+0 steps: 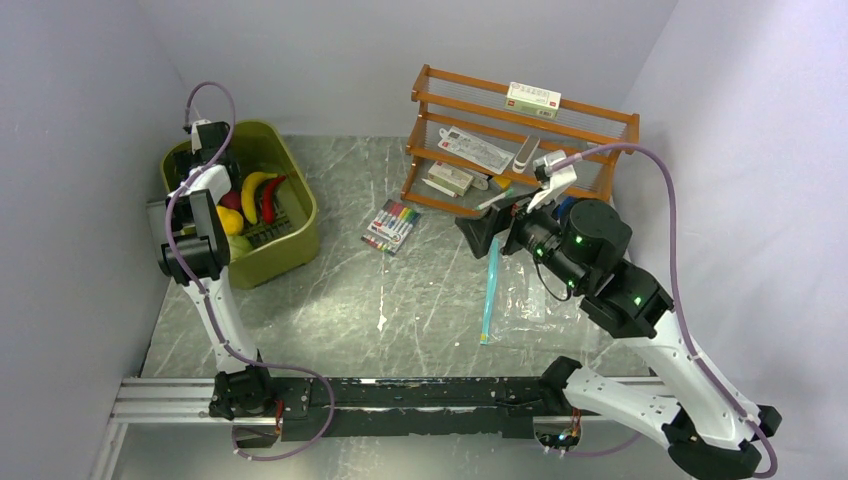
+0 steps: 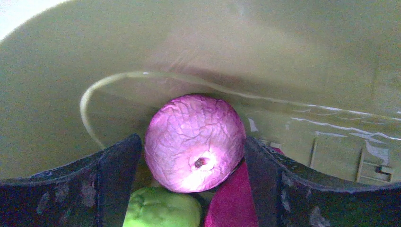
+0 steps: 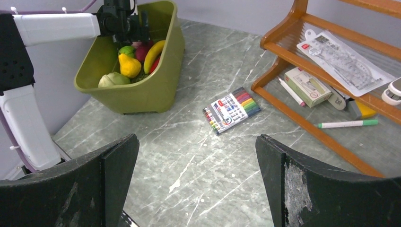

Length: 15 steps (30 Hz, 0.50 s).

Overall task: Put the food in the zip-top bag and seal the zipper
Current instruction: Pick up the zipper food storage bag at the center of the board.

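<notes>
Deep in the olive-green tub (image 2: 283, 56), my left gripper (image 2: 194, 189) is open around the purple-red round piece (image 2: 194, 142), one finger on each side of it. Under it lie a green piece (image 2: 161, 208) and a dark red piece (image 2: 231, 201). From above, the tub (image 1: 300, 215) also holds the yellow banana (image 1: 252, 190), the red chili (image 1: 270, 198) and an orange-yellow piece (image 1: 230, 220). The clear zip-top bag (image 1: 535, 300) lies flat on the table, its teal zipper (image 1: 490, 290) on its left edge. My right gripper (image 1: 478, 232) hovers open above the zipper's far end, holding nothing.
A pack of coloured markers (image 1: 392, 226) lies between the tub and the bag. A wooden rack (image 1: 600, 112) with stationery stands at the back right. Walls close in on the left, the back and the right.
</notes>
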Tool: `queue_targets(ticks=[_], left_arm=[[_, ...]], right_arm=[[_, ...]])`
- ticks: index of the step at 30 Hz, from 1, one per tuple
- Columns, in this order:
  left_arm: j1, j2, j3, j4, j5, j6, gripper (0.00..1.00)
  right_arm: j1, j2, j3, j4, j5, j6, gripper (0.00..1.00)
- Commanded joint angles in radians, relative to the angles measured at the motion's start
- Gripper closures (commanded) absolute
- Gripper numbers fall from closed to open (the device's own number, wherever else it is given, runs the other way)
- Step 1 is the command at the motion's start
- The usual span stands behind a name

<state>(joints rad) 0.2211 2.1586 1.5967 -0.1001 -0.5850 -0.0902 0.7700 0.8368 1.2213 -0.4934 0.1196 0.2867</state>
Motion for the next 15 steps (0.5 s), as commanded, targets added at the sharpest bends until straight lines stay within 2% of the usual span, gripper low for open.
queue_targets(ticks=[1,5,11,14,15], left_arm=[[0.013,-0.007,0.030,0.002,0.000,-0.017,0.22],[0.014,-0.012,0.023,-0.001,0.006,-0.027,0.22],[0.017,-0.011,0.026,-0.015,0.004,-0.040,0.22],[0.017,-0.042,0.015,-0.017,0.032,-0.062,0.22],[0.016,-0.054,0.017,-0.026,0.041,-0.072,0.22]], right_arm=[[0.005,-0.018,-0.030,0.003,0.010,0.040,0.04],[0.006,-0.003,-0.049,-0.054,0.118,0.156,0.04],[0.005,0.116,-0.013,-0.399,0.421,0.591,0.06],[0.005,0.181,-0.035,-0.510,0.467,0.750,0.09],[0.005,0.201,-0.055,-0.529,0.470,0.792,0.14]])
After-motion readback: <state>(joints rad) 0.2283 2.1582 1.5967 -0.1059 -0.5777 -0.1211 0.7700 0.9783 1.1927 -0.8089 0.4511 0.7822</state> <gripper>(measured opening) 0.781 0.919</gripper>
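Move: Well below and to the right of the right hand lies the zipper food storage bag: its middle is about 19 cm right, level fore and aft, some 38 cm down, with the blue zip edge nearest. The marker pack lies about 16 cm ahead and 13 cm left of that hand at table height; the wooden rack stands roughly 27 cm ahead and 17 cm right. From the left hand, the bag is about 30 cm back, 82 cm right and 8 cm lower. Dropping some 11 cm and gathering speed, the right hand heads down towards the zipper bag, easing about 3 cm to the right and a little forward. From pointing nearly level, forward and left, the wrist tips down and swings clockwise, close to 30 degrees each, with the fingers staying wide open and touching nothing. ##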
